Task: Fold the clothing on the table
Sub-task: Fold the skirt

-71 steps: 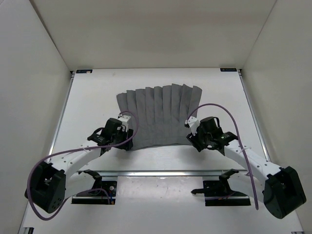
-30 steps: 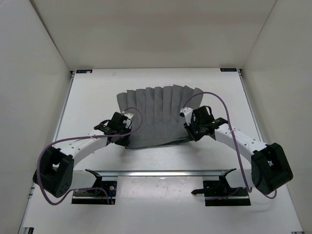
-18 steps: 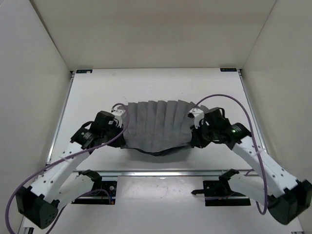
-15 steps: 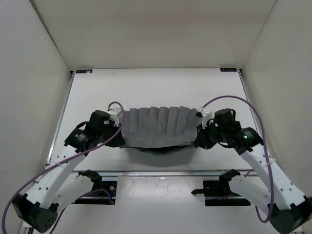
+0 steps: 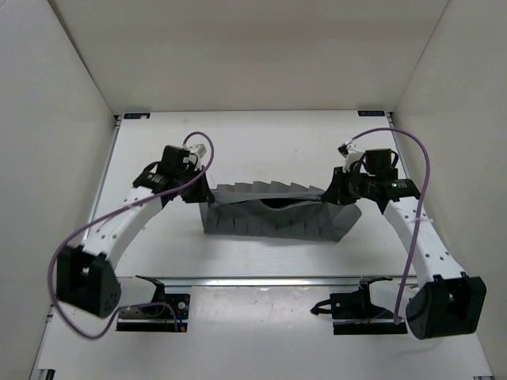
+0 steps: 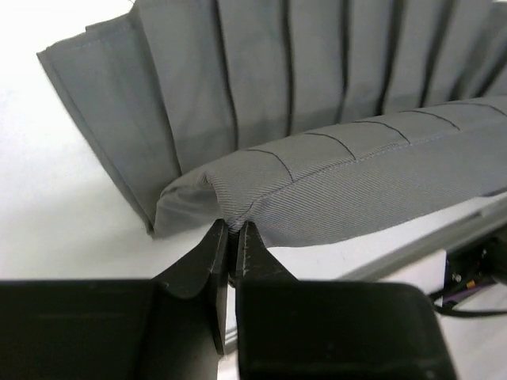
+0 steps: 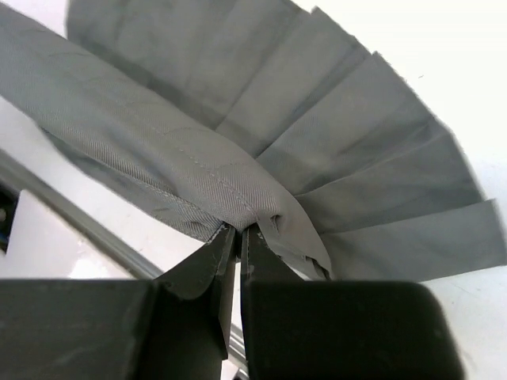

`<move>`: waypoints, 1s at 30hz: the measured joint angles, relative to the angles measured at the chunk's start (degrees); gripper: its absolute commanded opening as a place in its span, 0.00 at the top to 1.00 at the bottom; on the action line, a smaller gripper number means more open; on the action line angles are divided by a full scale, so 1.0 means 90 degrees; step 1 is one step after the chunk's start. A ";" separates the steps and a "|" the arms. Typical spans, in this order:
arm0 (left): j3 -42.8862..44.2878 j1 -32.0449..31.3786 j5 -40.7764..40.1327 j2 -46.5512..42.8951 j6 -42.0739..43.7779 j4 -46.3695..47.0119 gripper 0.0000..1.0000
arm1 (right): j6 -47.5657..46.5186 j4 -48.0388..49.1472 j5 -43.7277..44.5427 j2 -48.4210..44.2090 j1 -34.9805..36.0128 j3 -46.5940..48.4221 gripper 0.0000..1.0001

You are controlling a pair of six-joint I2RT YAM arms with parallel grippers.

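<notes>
The clothing, a grey pleated skirt, lies across the middle of the white table, its thick band lifted and doubled over the pleats. My left gripper is shut on the band's left end. My right gripper is shut on the band's right end. The left wrist view shows the black fingertips of the left gripper pinching the rolled band of the clothing, with the pleats lying flat beyond. In the right wrist view the right gripper pinches the band's corner of the clothing above the fanned pleats.
A metal rail runs along the table's near edge, with two black mounts in front of it. White walls close in the left, right and far sides. Purple cables loop off both arms.
Both grippers have risen from the skirt's near corners and carried the band toward the far side. The skirt has gone from flat and fan-shaped to doubled over itself.
</notes>
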 measured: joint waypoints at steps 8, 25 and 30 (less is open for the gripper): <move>0.0996 0.0182 0.0163 0.2055 -0.0044 0.0704 0.97 | 0.0223 0.0539 -0.0012 0.0862 -0.0304 -0.0049 1.00; 0.1880 0.0869 0.0602 0.3351 -0.0600 0.1647 0.43 | 0.1124 0.1146 0.0935 0.2601 -0.0797 0.0797 0.31; 0.1676 0.0933 0.0493 0.3109 -0.0641 0.1928 0.41 | 0.1370 0.1117 0.1785 0.2307 -0.0656 0.0823 0.25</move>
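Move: Ahead of the left hand, which already holds one end of the skirt's waistband, the bare table to lay it on lies about 15 cm out, 5 cm right and 14 cm down; the skirt's left hem corner is some 8 cm ahead and 4 cm left, its near fold 6 cm back and 5 cm right. The right hand's landing place is about 13 cm ahead, 3 cm right and 17 cm down, with the splayed right hem corner some 2 cm ahead and 12 cm right. Carrying the waistband's two ends forward and down over the pleated hem, the hands keep their pinch, then open while still above the table and let go. The left hand ends about 15 cm farther forward; the right goes about 10 cm forward, drifting right and turning some 25 degrees clockwise. Each sinks 5 to 6 cm, then starts to rise, open and clear of the cloth. ##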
